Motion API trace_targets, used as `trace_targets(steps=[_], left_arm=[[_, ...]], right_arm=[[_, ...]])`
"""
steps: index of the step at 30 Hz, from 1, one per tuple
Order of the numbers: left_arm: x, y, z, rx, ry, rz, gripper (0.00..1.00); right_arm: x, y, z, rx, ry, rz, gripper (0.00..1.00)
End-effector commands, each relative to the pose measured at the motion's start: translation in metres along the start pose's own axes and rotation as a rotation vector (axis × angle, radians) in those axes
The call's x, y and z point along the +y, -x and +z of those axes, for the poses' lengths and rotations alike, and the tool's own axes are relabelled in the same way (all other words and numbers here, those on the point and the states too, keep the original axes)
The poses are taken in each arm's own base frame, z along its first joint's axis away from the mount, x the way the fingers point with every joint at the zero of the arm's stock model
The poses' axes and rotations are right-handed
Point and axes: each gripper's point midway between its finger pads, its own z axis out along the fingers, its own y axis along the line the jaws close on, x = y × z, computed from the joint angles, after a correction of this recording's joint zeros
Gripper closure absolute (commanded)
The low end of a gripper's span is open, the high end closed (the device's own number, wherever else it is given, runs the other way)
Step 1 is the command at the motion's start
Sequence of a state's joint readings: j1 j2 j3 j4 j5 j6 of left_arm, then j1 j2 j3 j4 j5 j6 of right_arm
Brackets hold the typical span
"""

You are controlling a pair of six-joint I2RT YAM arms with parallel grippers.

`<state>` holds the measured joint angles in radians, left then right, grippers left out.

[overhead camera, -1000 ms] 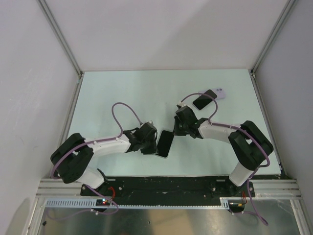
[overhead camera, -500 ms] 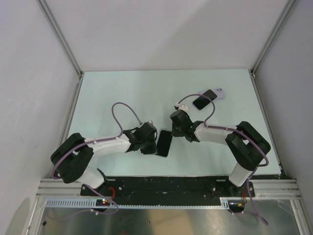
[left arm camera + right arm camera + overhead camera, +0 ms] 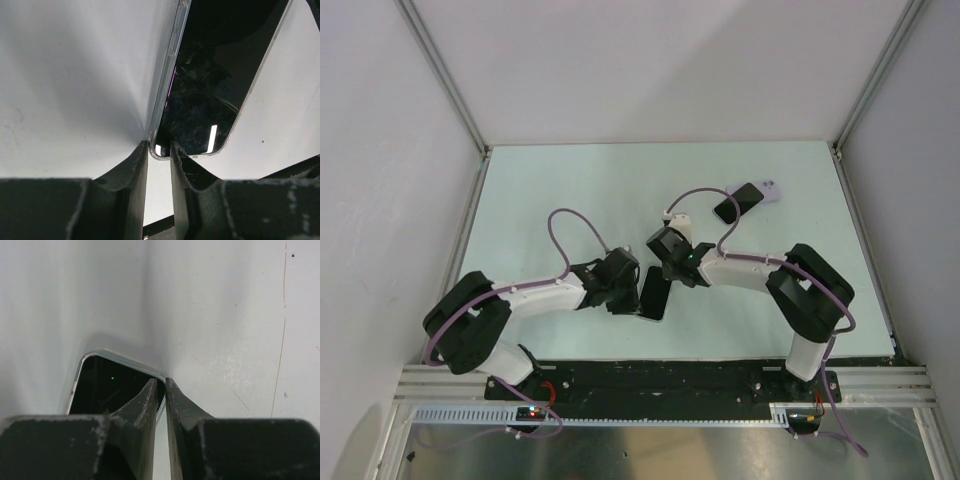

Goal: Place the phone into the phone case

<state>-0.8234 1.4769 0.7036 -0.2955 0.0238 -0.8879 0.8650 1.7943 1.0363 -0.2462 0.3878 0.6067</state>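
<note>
A black phone with a clear phone case rim round it sits at the table's near middle, tilted with its left long edge raised. My left gripper is shut on its near corner. One finger is outside the rim and the other on the glass, as the left wrist view shows. My right gripper is at the far corner. In the right wrist view its nearly closed fingertips pinch the clear rim, with the dark screen to the left.
A second black slab lies over a lilac thing with camera holes at the far right. White walls with aluminium posts close in the table on three sides. A black rail runs along the near edge.
The right gripper has turned a little at the phone's far corner. The phone still looks about as wide and as tilted. The left arm has stayed put.
</note>
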Motion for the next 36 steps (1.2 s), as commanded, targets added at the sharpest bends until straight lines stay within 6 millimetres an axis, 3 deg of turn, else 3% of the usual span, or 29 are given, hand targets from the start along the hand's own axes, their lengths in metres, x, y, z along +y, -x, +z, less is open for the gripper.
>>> trace_targets(steps=[1,9,13,16,21,24,27,32,36], left_arm=[[-0.004,0.019,-0.003,-0.073,-0.013,0.027,0.73],[-0.013,0.03,-0.012,-0.107,-0.03,0.019,0.73],[-0.017,0.035,-0.018,-0.127,-0.036,0.018,0.72],[-0.017,0.039,-0.022,-0.14,-0.03,0.022,0.71],[-0.021,0.05,-0.029,-0.174,-0.028,0.028,0.68],[-0.026,0.059,-0.034,-0.206,-0.032,0.053,0.61],[-0.031,0.073,-0.038,-0.25,-0.02,0.091,0.46],[-0.039,0.087,-0.031,-0.263,0.025,0.188,0.2],[-0.051,0.089,-0.017,-0.238,0.054,0.264,0.05]], right_arm=[[-0.069,-0.107,0.006,0.338,-0.252,-0.202,0.84],[-0.082,-0.111,0.007,0.359,-0.343,-0.297,0.81],[-0.076,-0.105,0.008,0.344,-0.311,-0.266,0.75],[-0.052,-0.086,0.005,0.302,-0.181,-0.194,0.68],[-0.014,-0.033,-0.016,0.198,0.056,-0.057,0.55],[-0.003,-0.002,-0.033,0.13,0.169,0.017,0.46],[0.0,0.03,-0.057,0.043,0.286,0.116,0.38],[-0.027,0.063,-0.086,-0.107,0.293,0.223,0.21],[-0.053,0.076,-0.103,-0.186,0.287,0.302,0.15]])
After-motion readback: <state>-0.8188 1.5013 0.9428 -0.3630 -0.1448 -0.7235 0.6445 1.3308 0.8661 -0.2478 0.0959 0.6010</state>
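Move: The phone already lies in its clear phone case between the fingertips. Its middle is about 6 cm ahead and 5 cm right of the left hand, which is at the near-left corner. From the right hand, at the far-right corner, it is some 5 cm back and 4 cm left, barely below both. From the right hand, the spare black phone lies roughly 24 cm ahead and 17 cm right, the purple case some 28 cm ahead and 24 cm right. Both hands come free of the case corners. The right fingers linger at theirs, rolling about 10 degrees, then draw briefly back, roll some 30 degrees the other way and rise about 10 cm, going 5 cm right. The left then lifts and goes forward about 6 cm each way, fingers swinging outward over the phone's left side; both grippers spread wide. ##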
